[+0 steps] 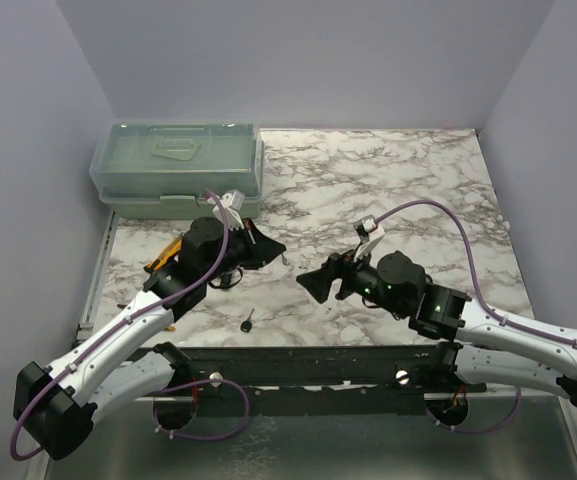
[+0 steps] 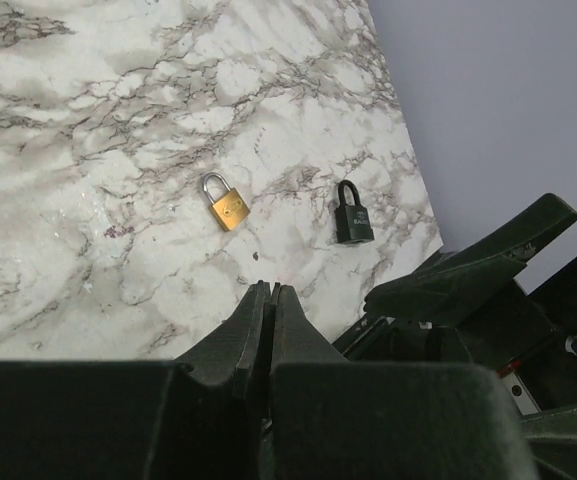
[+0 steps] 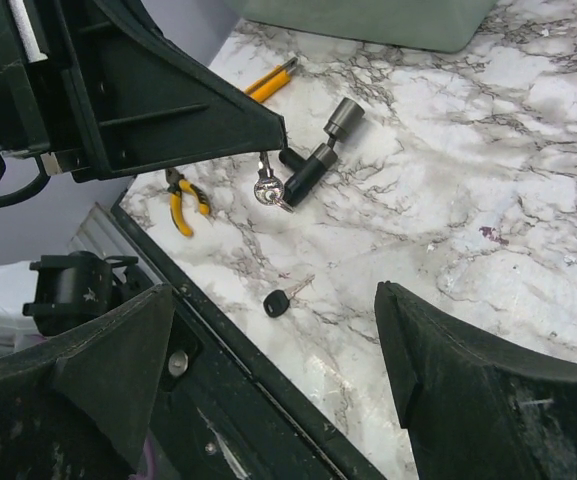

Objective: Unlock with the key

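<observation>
The key (image 3: 278, 300), tiny with a round black head and a short metal blade, lies flat on the marble near the table's front edge (image 3: 218, 330); it also shows as the key (image 1: 248, 321) from above. My right gripper (image 3: 276, 318) is open, its fingers wide apart on either side of the key and back from it. It is the right gripper (image 1: 313, 283) in the top view. My left gripper (image 2: 270, 289) is shut on a small bunch of metal keys that hangs from its tips. A gold padlock (image 2: 226, 205) and a black padlock (image 2: 353, 215) lie beyond it.
A black T-shaped piece (image 3: 313, 155) lies under the left gripper's tip, and a small bunch of metal keys (image 3: 268, 190) hangs from the tip. Yellow-handled pliers (image 3: 186, 200) lie near the left edge. A green lidded box (image 1: 178, 165) stands at the back left.
</observation>
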Action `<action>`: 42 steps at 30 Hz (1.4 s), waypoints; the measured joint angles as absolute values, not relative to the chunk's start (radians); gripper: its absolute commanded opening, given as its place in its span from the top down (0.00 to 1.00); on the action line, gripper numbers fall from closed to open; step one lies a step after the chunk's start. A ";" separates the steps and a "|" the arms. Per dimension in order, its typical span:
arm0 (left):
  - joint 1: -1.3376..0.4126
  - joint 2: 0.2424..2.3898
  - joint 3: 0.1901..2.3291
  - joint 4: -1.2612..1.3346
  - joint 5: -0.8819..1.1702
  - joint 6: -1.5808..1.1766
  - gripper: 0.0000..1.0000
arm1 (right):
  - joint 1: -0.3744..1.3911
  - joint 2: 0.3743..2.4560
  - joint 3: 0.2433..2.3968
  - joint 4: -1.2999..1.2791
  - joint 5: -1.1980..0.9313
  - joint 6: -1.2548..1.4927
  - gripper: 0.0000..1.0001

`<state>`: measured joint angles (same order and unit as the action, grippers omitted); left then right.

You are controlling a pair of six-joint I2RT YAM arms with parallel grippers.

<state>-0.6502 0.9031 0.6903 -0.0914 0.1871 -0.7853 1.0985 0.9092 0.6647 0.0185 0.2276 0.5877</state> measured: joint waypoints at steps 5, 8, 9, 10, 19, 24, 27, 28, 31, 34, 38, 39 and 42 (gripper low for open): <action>-0.650 0.903 0.712 -0.093 0.200 -0.719 1.00 | 1.098 0.882 0.653 0.048 0.205 0.612 0.20; -0.650 0.902 0.738 -0.093 0.225 -0.689 1.00 | 1.098 0.850 0.630 0.100 0.181 0.619 0.24; -0.650 0.900 0.747 -0.093 0.234 -0.682 1.00 | 1.098 0.847 0.630 0.113 0.178 0.622 0.25; -0.650 0.895 0.759 -0.093 0.245 -0.671 1.00 | 1.098 0.851 0.633 0.127 0.176 0.624 0.26; -0.650 0.868 0.892 -0.088 0.339 -0.637 1.00 | 1.098 0.947 0.789 0.151 0.115 0.574 0.37; -0.650 0.863 0.938 -0.076 0.379 -0.645 1.00 | 1.098 0.939 0.828 0.191 0.102 0.533 0.39; -0.650 0.854 0.950 -0.072 0.393 -0.653 1.00 | 1.098 0.933 0.828 0.203 0.097 0.512 0.41; -0.650 0.851 0.953 -0.070 0.397 -0.656 1.00 | 1.098 0.933 0.829 0.207 0.096 0.504 0.42; -0.650 0.840 0.958 -0.063 0.407 -0.669 1.00 | 1.098 0.933 0.835 0.210 0.094 0.483 0.46; -0.650 0.833 0.959 -0.051 0.415 -0.680 1.00 | 1.098 0.933 0.852 0.216 0.092 0.463 0.51; -0.650 0.826 0.959 -0.037 0.423 -0.699 1.00 | 1.098 0.935 0.879 0.233 0.081 0.443 0.54; -0.650 0.825 0.959 -0.030 0.424 -0.703 1.00 | 1.098 0.937 0.884 0.239 0.077 0.442 0.55; -0.650 0.820 0.959 -0.010 0.432 -0.713 1.00 | 1.093 0.947 0.895 0.254 0.055 0.442 0.56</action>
<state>-0.6502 0.8200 0.9592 -0.0101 0.4316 -0.7132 1.0927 0.9466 0.8951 0.2539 0.0551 0.4419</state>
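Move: Hanging from the left hand's shut fingertips, the key is some 5 cm ahead of the open right hand and 9 cm to its left, a couple of centimetres lower. On the table, about 21 cm below the right hand, the brass padlock lies some 13 cm ahead and 6 cm right, the car key about 17 cm left and 1 cm ahead. From the left hand, the right gripper is about 5 cm back and 9 cm right, equally high. Rising together, both hands go up some 16 cm. The left keeps the key pinched, drifts back about 5 cm and tips its fingers up some 30 degrees, from slanting down to slightly above level; the right tilts up likewise, edges left towards the key and narrows its fingers from nearly wide open to about half, still short of a clear grip. ##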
